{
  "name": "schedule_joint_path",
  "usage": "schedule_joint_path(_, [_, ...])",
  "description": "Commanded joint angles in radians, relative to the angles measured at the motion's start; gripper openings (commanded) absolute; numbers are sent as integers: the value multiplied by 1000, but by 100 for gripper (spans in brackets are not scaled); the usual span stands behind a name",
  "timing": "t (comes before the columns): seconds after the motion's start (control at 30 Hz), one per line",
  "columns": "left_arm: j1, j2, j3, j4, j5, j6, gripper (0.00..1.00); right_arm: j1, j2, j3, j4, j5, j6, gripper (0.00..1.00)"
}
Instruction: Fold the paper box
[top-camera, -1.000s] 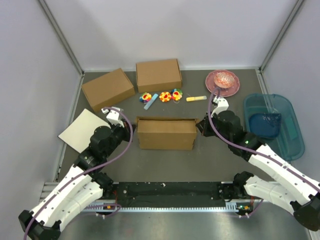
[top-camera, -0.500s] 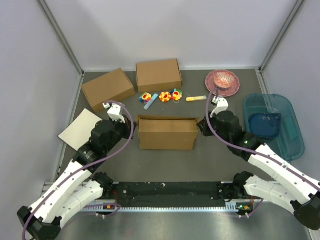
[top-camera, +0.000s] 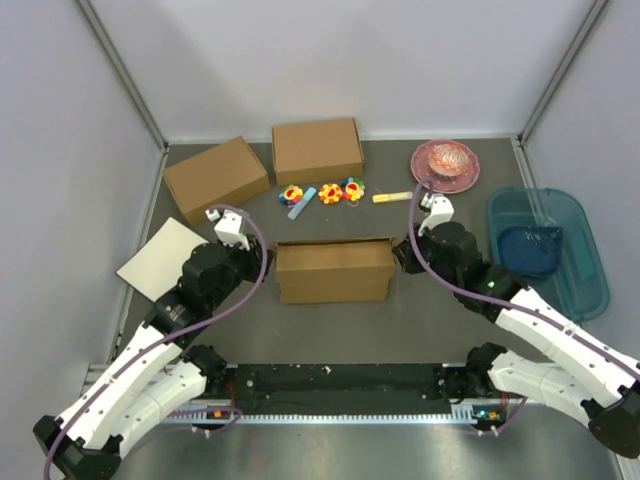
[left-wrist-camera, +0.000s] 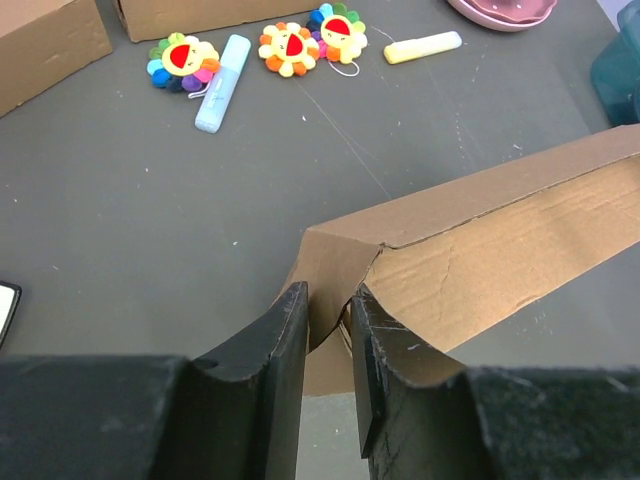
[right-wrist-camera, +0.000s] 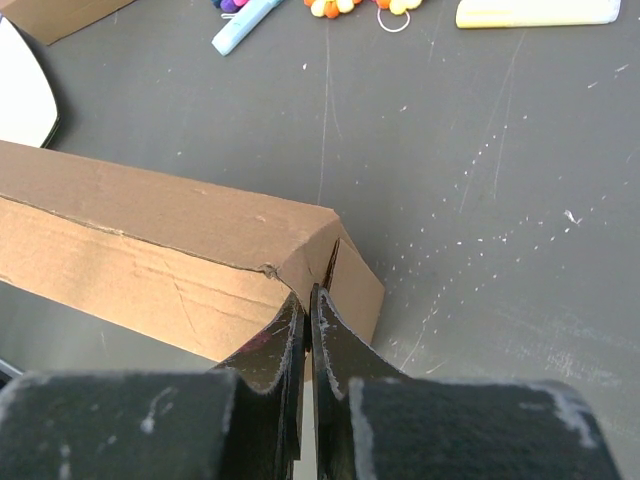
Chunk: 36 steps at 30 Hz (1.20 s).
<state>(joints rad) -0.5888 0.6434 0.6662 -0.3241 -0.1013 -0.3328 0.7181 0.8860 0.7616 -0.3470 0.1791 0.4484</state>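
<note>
The paper box (top-camera: 333, 270) lies in the middle of the table as an open, partly folded brown cardboard shape. My left gripper (top-camera: 266, 262) is at its left end. In the left wrist view the jaws (left-wrist-camera: 328, 292) stand slightly apart, and the box's corner fold (left-wrist-camera: 340, 260) sits loosely in the gap. At the box's right end is my right gripper (top-camera: 398, 256). In the right wrist view its fingers (right-wrist-camera: 308, 292) are pressed together on the thin end wall of the box (right-wrist-camera: 150, 230).
Two formed cardboard boxes (top-camera: 216, 178) (top-camera: 317, 150) stand at the back. An off-white board (top-camera: 165, 260) lies at the left. Flower toys (top-camera: 322, 192), a blue marker (top-camera: 301, 202) and a yellow marker (top-camera: 392, 197) lie behind the box. A pink plate (top-camera: 446, 165) and a blue tub (top-camera: 548, 250) are on the right.
My left wrist has shifted a little toward the box's left end and its jaws have parted from shut. The right gripper has kept its pinch and place.
</note>
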Motion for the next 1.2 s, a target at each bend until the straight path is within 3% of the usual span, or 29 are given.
schedule_joint_path(0.0, [-3, -16, -8, 0, -28, 32, 29, 12, 22, 1, -149, -4, -17, 0])
schedule_joint_path(0.5, [-3, -16, -17, -56, -80, 94, 33, 15, 25, 1, -150, -4, -19, 0])
schedule_joint_path(0.6, [-3, -13, -16, -50, -74, 98, 26, 15, 24, 2, -152, -3, -19, 0])
schedule_joint_path(0.8, [-3, -13, -8, -43, -57, 100, 0, 15, 25, 4, -150, -4, -19, 0])
schedule_joint_path(1.17, [-3, 4, 84, -78, -32, 20, 0, 23, 33, -8, -155, 17, -33, 0])
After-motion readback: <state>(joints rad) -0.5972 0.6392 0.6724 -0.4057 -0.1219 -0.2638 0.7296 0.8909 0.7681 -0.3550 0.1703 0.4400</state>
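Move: The card edge at the box's left end is right at my left hand, about 2 cm below, between my slightly parted fingers. The box's middle lies some 14 cm right, 2 cm nearer me and 5 cm down. On the table, roughly 13 cm lower, the blue marker lies 16 cm ahead and 7 cm right, the left flower toy 17 cm ahead and 4 cm right. From my right hand, that edge is about 29 cm left and 1 cm lower. I sink my left hand nearly 2 cm along the box's left end while easing it about 1.5 cm left, outward, and rolling it some 5 degrees so its left side rises. Then I shut the parted fingers on the card edge there and draw a touch back right. My right hand stays shut on the box's right end. ##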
